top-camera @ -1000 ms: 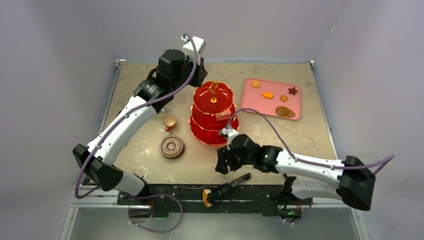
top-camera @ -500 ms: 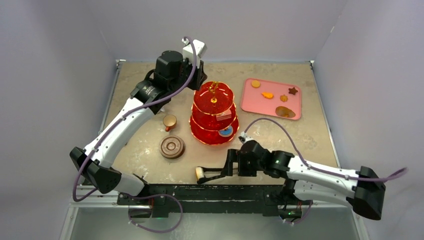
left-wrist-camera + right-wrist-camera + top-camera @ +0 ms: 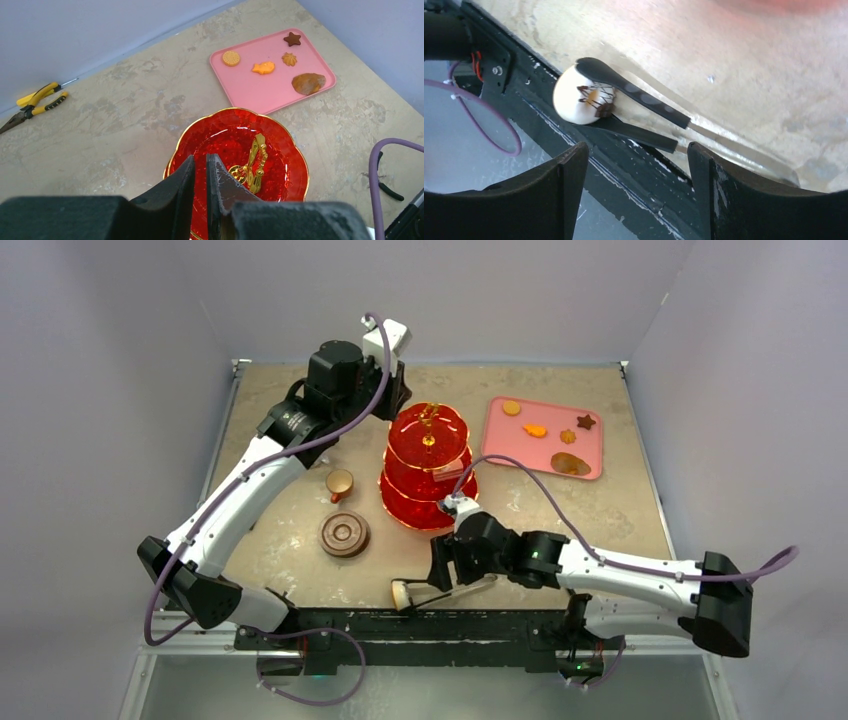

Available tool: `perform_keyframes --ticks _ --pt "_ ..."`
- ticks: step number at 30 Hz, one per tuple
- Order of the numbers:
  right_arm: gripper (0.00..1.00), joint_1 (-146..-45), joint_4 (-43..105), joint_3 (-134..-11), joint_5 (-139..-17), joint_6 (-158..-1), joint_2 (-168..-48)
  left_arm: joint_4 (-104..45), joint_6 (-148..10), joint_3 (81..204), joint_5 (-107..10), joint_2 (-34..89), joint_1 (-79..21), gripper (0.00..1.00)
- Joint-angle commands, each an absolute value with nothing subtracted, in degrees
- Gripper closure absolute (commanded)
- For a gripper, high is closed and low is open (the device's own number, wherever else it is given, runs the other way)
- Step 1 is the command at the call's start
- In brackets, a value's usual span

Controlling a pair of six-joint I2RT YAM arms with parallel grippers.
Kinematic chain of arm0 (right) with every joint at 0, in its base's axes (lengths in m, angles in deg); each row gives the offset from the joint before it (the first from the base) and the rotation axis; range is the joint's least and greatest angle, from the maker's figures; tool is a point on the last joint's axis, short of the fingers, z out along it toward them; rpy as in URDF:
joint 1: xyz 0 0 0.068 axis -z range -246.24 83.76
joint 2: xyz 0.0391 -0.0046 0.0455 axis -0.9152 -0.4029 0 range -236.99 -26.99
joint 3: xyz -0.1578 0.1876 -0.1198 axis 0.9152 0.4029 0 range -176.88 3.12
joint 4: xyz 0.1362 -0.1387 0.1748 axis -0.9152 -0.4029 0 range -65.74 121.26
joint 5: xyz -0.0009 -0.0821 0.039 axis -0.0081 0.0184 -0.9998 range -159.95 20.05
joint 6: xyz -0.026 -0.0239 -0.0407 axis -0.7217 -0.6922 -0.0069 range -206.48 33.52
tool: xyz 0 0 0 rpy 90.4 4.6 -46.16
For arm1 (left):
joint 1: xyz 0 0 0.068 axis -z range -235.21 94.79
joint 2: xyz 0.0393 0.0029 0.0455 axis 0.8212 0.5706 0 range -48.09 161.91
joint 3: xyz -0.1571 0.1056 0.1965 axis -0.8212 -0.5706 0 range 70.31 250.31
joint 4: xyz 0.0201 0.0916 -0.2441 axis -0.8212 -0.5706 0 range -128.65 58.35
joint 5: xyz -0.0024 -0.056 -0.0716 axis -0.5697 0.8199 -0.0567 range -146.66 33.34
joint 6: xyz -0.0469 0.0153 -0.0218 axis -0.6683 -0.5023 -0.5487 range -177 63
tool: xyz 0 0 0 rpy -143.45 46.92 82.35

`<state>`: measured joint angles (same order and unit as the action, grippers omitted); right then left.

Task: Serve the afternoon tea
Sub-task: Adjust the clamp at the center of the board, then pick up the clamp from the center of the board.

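The red three-tier stand with its gold handle stands mid-table; a small pastry sits on a middle tier. My left gripper hovers behind the top tier, shut with nothing in it. The brown cup and its saucer stand apart, left of the stand. My right gripper is open just over the black tongs, which lie at the table's near edge pinching a white pastry.
A pink tray at the back right carries several pastries: a round cookie, a fish, a star. Yellow pliers lie by the back wall. The black frame runs along the table's near edge.
The tongs and their pastry have moved from the black frame up onto the table's near edge. My right gripper swung right, then back over them. The left arm edged slightly left.
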<state>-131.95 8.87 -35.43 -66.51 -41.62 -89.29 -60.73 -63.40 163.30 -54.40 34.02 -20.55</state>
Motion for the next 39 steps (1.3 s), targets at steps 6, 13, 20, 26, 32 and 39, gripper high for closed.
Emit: perform_keyframes --ticks 6,13,20,26,32,39 --pt "0.25 -133.34 9.59 -43.72 -60.77 -62.73 -97.91 -62.61 -63.36 165.87 -54.09 32.77 -21.32 0.87" --pt "0.32 -133.48 12.36 -46.03 -62.39 -70.53 -103.2 -63.39 -64.03 167.58 -54.08 33.27 -22.0 0.88" --pt "0.35 -133.64 14.63 -47.52 -69.42 -73.96 -109.18 -64.09 -64.69 169.48 -53.7 33.84 -22.7 0.88" --pt "0.3 -134.35 14.7 -47.98 -72.2 -75.0 -111.97 -64.53 -64.69 170.25 -53.5 33.92 -23.12 0.88" --pt "0.34 -134.92 13.63 -50.02 -71.84 -74.83 -118.59 -64.18 -64.97 170.85 -53.66 33.96 -23.44 0.88" --pt "0.66 -135.5 15.45 -50.83 -67.2 -73.14 -117.74 -64.93 -64.53 171.34 -53.94 33.53 -23.81 0.88"
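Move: The clamp lies on the table below my right hand; its outer black jaw is about 7 cm to the left, 1 cm ahead and some 9 cm down. The white donut at the jaw tips is about 10 cm left and 1 cm back. The cake stand is roughly 20 cm ahead and 3 cm left, and the brown lid 11 cm ahead and 20 cm left. From my left hand that jaw is about 24 cm back, 3 cm right and 35 cm down. I bring my right hand down about 8 cm and 5 cm left onto the clamp's outer black jaw, swinging forward first and then partly back, while the wrist turns some 30 degrees counter-clockwise and the fingers tip steeper. Late on the open fingers narrow to about half their gap, one on each side of the jaw behind the donut. My left hand, empty, dips slightly, then rises and drifts left a few centimetres. ##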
